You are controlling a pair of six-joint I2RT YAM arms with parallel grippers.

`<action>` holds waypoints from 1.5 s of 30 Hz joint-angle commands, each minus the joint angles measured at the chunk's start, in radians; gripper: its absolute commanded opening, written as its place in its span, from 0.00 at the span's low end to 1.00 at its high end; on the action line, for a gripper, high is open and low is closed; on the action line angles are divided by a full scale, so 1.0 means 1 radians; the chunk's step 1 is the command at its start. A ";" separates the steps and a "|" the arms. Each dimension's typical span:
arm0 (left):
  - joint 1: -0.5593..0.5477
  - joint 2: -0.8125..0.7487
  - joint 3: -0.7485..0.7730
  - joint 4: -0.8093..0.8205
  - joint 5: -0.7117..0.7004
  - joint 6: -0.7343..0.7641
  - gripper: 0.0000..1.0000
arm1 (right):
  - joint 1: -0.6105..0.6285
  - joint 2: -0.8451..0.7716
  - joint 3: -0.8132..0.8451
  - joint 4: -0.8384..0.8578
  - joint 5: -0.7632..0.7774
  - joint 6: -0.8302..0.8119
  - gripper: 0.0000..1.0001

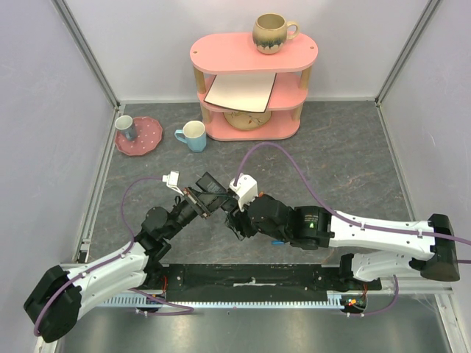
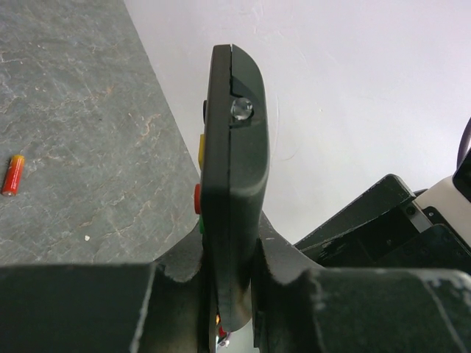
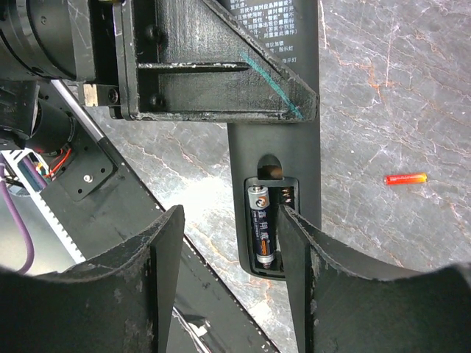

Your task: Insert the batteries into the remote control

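My left gripper (image 2: 232,246) is shut on the remote control (image 2: 234,147), a slim black bar held edge-on above the table, coloured buttons facing left. In the right wrist view the remote's (image 3: 274,158) back faces the camera with its battery compartment uncovered. The blue battery (image 3: 263,228) lies in the left slot. The right slot is partly hidden behind one of my fingers (image 3: 302,272). My right gripper (image 3: 232,254) stands open in front of the remote's lower end. The red-orange battery (image 3: 405,179) lies alone on the grey table, also at the left in the left wrist view (image 2: 12,174). From above, both grippers (image 1: 199,198) (image 1: 237,217) meet mid-table.
A pink three-tier shelf (image 1: 250,81) stands at the back with a brown mug (image 1: 272,33) on top and a board and bowl inside. A blue-handled mug (image 1: 193,136) and a pink plate (image 1: 147,140) with a cup sit at the back left. Walls close three sides.
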 commanded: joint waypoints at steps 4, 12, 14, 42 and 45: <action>0.001 -0.010 -0.004 0.097 -0.003 -0.031 0.02 | 0.002 -0.044 0.071 -0.029 0.079 0.005 0.64; 0.001 0.001 -0.010 0.103 0.007 -0.033 0.02 | 0.003 -0.060 0.141 -0.021 0.132 0.002 0.69; 0.001 0.002 -0.011 0.105 0.007 -0.033 0.02 | 0.000 -0.083 0.140 -0.020 0.174 0.029 0.72; 0.001 -0.036 -0.037 0.167 -0.043 0.019 0.02 | -0.391 -0.186 -0.354 0.537 -0.545 0.556 0.96; 0.001 -0.038 -0.036 0.175 -0.045 0.018 0.02 | -0.392 -0.167 -0.356 0.540 -0.576 0.547 0.93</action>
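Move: My left hand holds the remote, battery side up. Its open battery bay, one dark battery already in it, lies about 2 cm ahead of my right fingertips' midpoint, 1 cm left and a touch below. From there the orange battery is on the table some 16 cm ahead and 6 cm right, the blue battery level and 11 cm right, both roughly 20 cm down. From my left hand the bay is about 5 cm back and 5 cm right. With the battery already released, I lift my right hand off the bay, up about 7 cm, swinging forward and right over the far side, then drop it again and curl back and left towards the remote's battery end. Its wrist rolls left-side-up and tips down, some 30 degrees each, as the fingers spread almost fully. My left hand keeps its grip, easing up about 1 cm. ##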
